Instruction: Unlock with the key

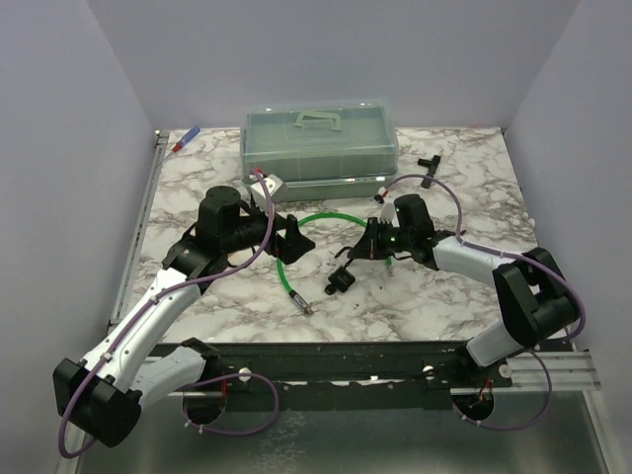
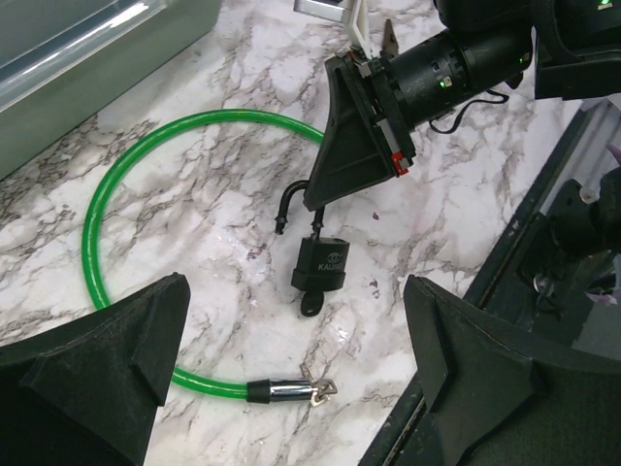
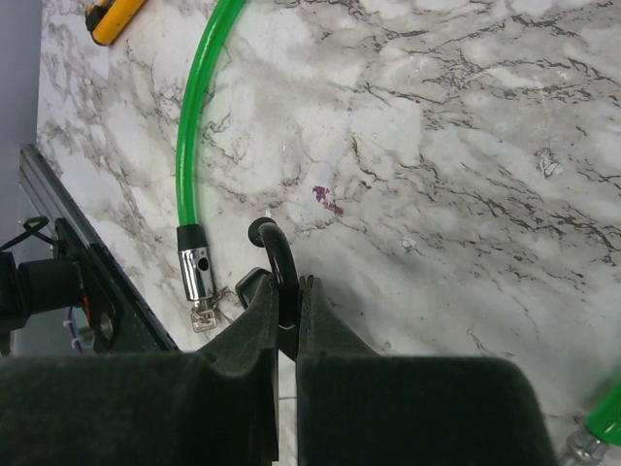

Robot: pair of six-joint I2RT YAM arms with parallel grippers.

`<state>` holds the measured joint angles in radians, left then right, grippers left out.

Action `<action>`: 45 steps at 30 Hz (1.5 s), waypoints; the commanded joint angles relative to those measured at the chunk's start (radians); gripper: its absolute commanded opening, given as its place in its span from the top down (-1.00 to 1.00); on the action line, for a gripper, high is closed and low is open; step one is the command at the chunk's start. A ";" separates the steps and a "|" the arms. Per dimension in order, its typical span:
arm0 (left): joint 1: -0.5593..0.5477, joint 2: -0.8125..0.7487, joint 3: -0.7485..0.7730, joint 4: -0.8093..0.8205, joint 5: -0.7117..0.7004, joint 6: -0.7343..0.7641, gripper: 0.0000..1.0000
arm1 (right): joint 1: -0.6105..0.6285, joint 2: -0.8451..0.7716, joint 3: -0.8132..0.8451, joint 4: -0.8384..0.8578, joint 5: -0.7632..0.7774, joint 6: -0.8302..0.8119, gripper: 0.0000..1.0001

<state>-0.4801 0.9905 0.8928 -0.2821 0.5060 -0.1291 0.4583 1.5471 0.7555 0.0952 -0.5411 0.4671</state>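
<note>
The small black padlock (image 2: 322,264) lies low over the marble with its shackle (image 2: 289,202) swung open. My right gripper (image 3: 288,291) is shut on the shackle (image 3: 277,257), and its fingers (image 2: 354,136) reach in from the upper right. The key's round black head (image 2: 310,304) sticks out of the padlock's bottom; its blade is hidden inside. In the top view the padlock (image 1: 341,281) sits just left of my right gripper (image 1: 367,249). My left gripper (image 2: 310,340) hovers wide open to the left of the padlock and holds nothing.
A green cable (image 2: 92,233) loops around the area, its metal end (image 2: 286,390) lying near the front rail (image 1: 326,357). At the back are a clear lidded box (image 1: 318,148), a black T-shaped tool (image 1: 428,161) and a pen (image 1: 186,140).
</note>
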 commanded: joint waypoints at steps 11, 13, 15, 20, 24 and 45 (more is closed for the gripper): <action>0.007 -0.026 0.003 0.036 -0.154 0.017 -0.94 | -0.050 0.087 0.103 0.008 -0.036 -0.099 -0.04; 0.009 -0.030 0.001 0.039 -0.160 0.016 -0.94 | -0.051 0.073 0.113 -0.005 -0.007 -0.103 -0.26; 0.011 -0.034 -0.001 0.041 -0.164 0.013 -0.94 | -0.050 0.055 0.121 -0.025 0.027 -0.106 -0.50; 0.012 -0.052 -0.006 0.046 -0.185 0.010 -0.94 | -0.050 -0.040 0.166 -0.126 0.120 -0.121 -0.99; 0.012 -0.076 -0.013 0.052 -0.220 0.005 -0.94 | -0.051 -0.170 0.188 -0.186 0.220 -0.122 -0.99; 0.015 -0.279 -0.087 0.123 -0.790 -0.006 -0.98 | -0.051 -0.856 -0.019 -0.202 0.606 0.010 -0.99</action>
<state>-0.4706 0.7654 0.8242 -0.2028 -0.0948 -0.1303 0.4110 0.7605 0.8001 -0.0689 -0.0181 0.4500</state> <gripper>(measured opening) 0.987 0.995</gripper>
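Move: The padlock already hangs by its open shackle in the right fingers, its middle about 3 cm back, 2 cm left and 1 cm below, with bare table about 4 cm beneath the hand. The green cable's keyed end lies some 10 cm back and 11 cm left, its other end about 10 cm right and 1 cm back. From the left hand, the padlock is about 9 cm right, 3 cm ahead and 20 cm below. Still pinching the open shackle, the right fingers ease about a centimetre down and a little forward, then open wide and let go of the padlock. The hand climbs fast, about 24 cm, swinging right and lastly back while its fingers tilt upward. The open left hand also leaves the padlock, slowly forward at first, then left and up, turning counter-clockwise some 35 degrees. ##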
